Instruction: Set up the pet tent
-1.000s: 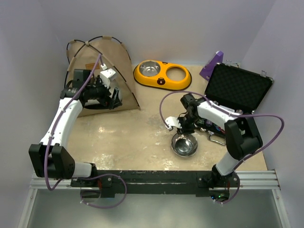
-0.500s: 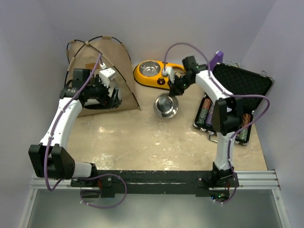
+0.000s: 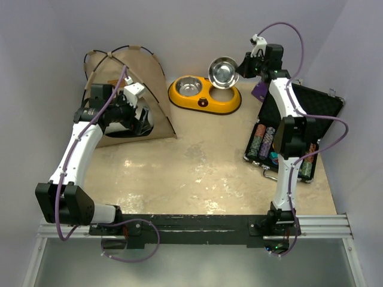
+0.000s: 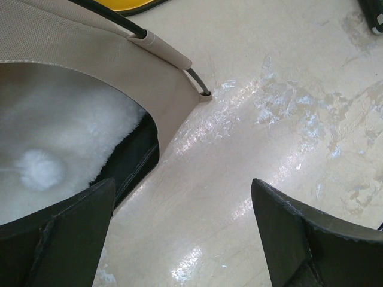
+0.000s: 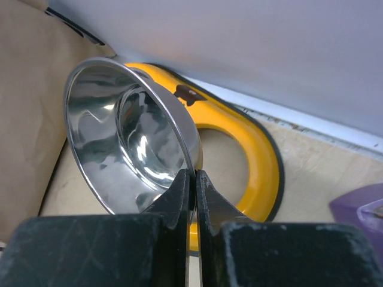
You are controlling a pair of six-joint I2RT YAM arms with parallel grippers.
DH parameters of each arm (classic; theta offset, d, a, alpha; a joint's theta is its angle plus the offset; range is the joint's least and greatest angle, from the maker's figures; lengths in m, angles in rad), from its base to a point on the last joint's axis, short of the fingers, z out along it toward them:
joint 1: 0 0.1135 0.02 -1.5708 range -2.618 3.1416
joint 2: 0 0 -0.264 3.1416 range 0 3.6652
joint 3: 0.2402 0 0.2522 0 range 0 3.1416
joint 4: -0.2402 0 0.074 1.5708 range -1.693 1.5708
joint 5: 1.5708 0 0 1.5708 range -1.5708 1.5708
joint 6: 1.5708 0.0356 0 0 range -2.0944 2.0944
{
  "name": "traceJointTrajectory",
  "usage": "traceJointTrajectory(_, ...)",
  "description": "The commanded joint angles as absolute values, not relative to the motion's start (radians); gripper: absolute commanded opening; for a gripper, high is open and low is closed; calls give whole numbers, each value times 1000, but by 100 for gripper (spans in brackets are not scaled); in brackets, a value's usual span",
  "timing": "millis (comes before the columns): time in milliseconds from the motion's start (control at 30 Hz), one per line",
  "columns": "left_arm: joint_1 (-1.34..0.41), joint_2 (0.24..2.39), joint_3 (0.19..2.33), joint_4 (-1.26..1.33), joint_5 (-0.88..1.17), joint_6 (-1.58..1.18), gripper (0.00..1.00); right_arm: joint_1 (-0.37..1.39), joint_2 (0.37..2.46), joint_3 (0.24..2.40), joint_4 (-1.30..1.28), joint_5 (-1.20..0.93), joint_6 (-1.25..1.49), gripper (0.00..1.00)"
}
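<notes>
The pet tent (image 3: 128, 78) stands at the back left, tan fabric with thin black poles crossing over it. My left gripper (image 3: 141, 121) hangs open at its arched door. In the left wrist view the left gripper (image 4: 182, 182) holds nothing, with bare floor between its jaws. The tent (image 4: 90, 57), a black pole (image 4: 122, 23) and a white fluffy cushion (image 4: 60, 137) inside lie to its left. My right gripper (image 3: 241, 67) is shut on the rim of a steel bowl (image 3: 223, 72). It holds the bowl tilted in the air above the yellow feeder (image 3: 206, 103). The right wrist view shows the right gripper (image 5: 194, 174) pinching the steel bowl (image 5: 119, 137) over the yellow feeder's (image 5: 260, 161) empty ring.
A second steel bowl (image 3: 188, 86) sits in the feeder's left hole. An open black case (image 3: 302, 110) with poker chips lies at the right, with a purple object (image 3: 264, 89) behind it. Walls close in at the back and on both sides.
My right arm lifted the steel bowl from the table's near middle and carried it back and up, over the feeder's right ring. The left arm stayed put.
</notes>
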State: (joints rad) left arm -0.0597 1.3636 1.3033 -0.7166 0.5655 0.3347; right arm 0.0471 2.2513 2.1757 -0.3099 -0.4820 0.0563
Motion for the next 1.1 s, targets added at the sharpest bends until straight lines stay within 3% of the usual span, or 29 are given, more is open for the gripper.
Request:
traceJointTrajectory(0, -61, 1367, 1335, -716, 552, 341, 100, 66, 2295, 2227, -262, -446, 218, 0)
traceJointTrajectory(433, -61, 1378, 1338, -716, 543, 341, 100, 66, 2365, 2217, -287, -316, 218, 0)
traceJointTrajectory(867, -61, 1381, 1338, -726, 535, 341, 100, 67, 2408, 2217, -287, -331, 230, 1)
traceJointTrajectory(900, -61, 1381, 1338, -726, 535, 342, 100, 67, 2408, 2217, -288, -340, 227, 12)
traceJointTrajectory(967, -61, 1384, 1344, -726, 532, 339, 100, 67, 2401, 2223, -285, -368, 219, 44)
traceJointTrajectory(1033, -61, 1387, 1356, -727, 529, 341, 100, 67, 2382, 2236, -281, -386, 206, 64)
traceJointTrajectory(1067, -61, 1390, 1368, -729, 529, 339, 100, 69, 2373, 2250, -279, -405, 201, 65)
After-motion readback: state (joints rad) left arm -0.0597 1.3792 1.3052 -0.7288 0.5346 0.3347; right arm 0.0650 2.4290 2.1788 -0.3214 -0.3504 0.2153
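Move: The right hand holds a steel bowl by its rim. The empty right-hand hole of the yellow holder lies about 6 cm to this hand's left, barely 1 cm ahead and some 15 cm below; the bowl already in the holder is about 15 cm left of that hole and 3 cm farther out. A purple object stands roughly 13 cm right of the hand and 4 cm ahead. From the left hand, the hole is about 27 cm ahead, 31 cm right. The right hand lowers the steel bowl about 11 cm into the yellow holder's empty hole, then opens its fingers. ##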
